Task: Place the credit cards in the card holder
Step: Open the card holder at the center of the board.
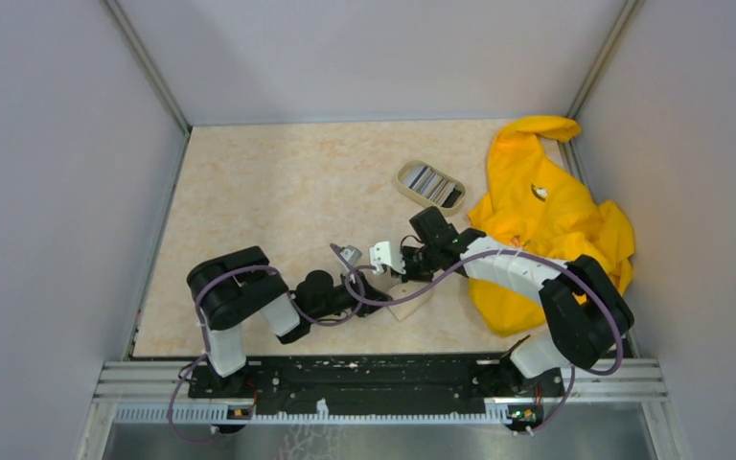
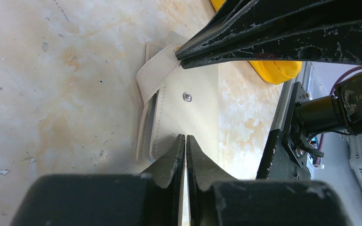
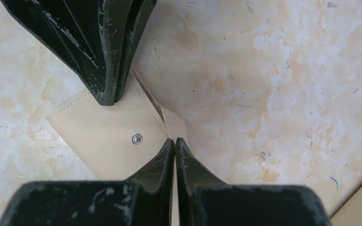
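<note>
The tan card holder [image 1: 408,299] lies on the table between my two grippers, snap button [image 3: 136,138] facing up. My left gripper [image 2: 185,137] is shut, with its tips over the holder. My right gripper [image 3: 175,140] is shut, its tips meeting at the corner where the holder's [image 3: 103,129] flap [image 3: 175,123] sticks out. I cannot tell whether it pinches that flap. From the left wrist view, the right fingers [image 2: 226,40] end on the flap strap [image 2: 158,68]. The credit cards [image 1: 428,180] stand as a striped stack in the oval dish.
The oval beige dish [image 1: 403,176] sits at the back, right of centre. A big yellow cloth [image 1: 546,220] covers the right side, under the right arm. Both forearms cross low over the front middle of the table [image 1: 268,192].
</note>
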Controlling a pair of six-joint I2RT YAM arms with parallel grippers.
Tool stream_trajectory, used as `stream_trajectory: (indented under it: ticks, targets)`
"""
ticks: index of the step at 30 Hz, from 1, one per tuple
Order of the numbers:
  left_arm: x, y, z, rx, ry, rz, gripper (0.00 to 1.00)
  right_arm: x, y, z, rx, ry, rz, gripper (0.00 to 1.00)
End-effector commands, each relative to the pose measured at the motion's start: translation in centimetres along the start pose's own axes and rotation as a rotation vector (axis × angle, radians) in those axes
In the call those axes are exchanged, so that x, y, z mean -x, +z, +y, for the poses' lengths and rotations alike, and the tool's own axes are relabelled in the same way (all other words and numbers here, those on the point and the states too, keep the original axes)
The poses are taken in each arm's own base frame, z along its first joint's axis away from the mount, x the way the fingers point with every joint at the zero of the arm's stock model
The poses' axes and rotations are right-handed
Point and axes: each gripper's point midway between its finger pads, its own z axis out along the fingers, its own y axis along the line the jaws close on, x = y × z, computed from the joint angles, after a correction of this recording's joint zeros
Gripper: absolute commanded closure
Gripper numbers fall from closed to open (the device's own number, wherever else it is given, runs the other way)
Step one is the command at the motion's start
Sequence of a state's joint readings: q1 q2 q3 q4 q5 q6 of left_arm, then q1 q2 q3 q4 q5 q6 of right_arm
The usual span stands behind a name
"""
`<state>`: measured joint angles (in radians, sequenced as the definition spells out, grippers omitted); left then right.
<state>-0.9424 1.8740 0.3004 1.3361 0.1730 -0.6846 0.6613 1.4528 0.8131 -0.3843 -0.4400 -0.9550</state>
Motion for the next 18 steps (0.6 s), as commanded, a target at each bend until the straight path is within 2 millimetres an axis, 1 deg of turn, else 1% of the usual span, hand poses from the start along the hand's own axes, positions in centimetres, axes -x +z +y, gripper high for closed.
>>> stream_trajectory:
  ticks: [1,5,7,9,12,14,18]
  targets:
    - [-3.1,-1.1,1.9,0.062,-0.007,0.112,0.86,1.6,-1.2,-1.8,-0.067,0.034,-0.064,1.00]
    - [-1.3,-1.1,0.0,0.004,0.010,0.075,0.71,2.3,-1.8,-2.2,-0.060,0.107,-0.119,1.00]
    - [-0.2,-1.2,-0.8,-0.004,0.024,0.049,0.57,2.5,-2.2,-2.5,-0.063,0.139,-0.146,1.00]
    - [0.9,-1.5,-1.4,-0.005,0.053,0.029,0.48,2.6,-2.5,-2.7,-0.070,0.156,-0.161,1.00]
    - [2.0,-2.0,-1.6,0.022,0.097,0.010,0.41,2.8,-2.9,-2.9,-0.074,0.182,-0.188,1.00]
    - [2.5,-2.4,-1.2,0.058,0.111,0.005,0.40,2.9,-3.0,-3.0,-0.074,0.190,-0.197,1.00]
    - [2.2,-2.9,-0.6,0.118,0.069,0.035,0.38,3.0,-3.0,-3.0,-0.070,0.199,-0.206,1.00]
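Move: The card holder lies almost under both hands: its middle is about 4 cm to the right of the left fingertips, 1 cm ahead and 1 cm below them. From the right fingertips, which are already shut on its strap, it is some 4 cm back, level sideways and 3 cm down. The card tray stands about 21 cm ahead of the right hand and 5 cm to its right, 4 cm lower. The card holder's near-left edge is let go by the left fingers, which spread from nearly shut to over half open and lift away about 5 cm, almost straight up. The right fingers stay closed on the strap and ease up, a little to the right and forward, some 2 cm in all, while the wrist turns about 10 degrees clockwise and tilts. ##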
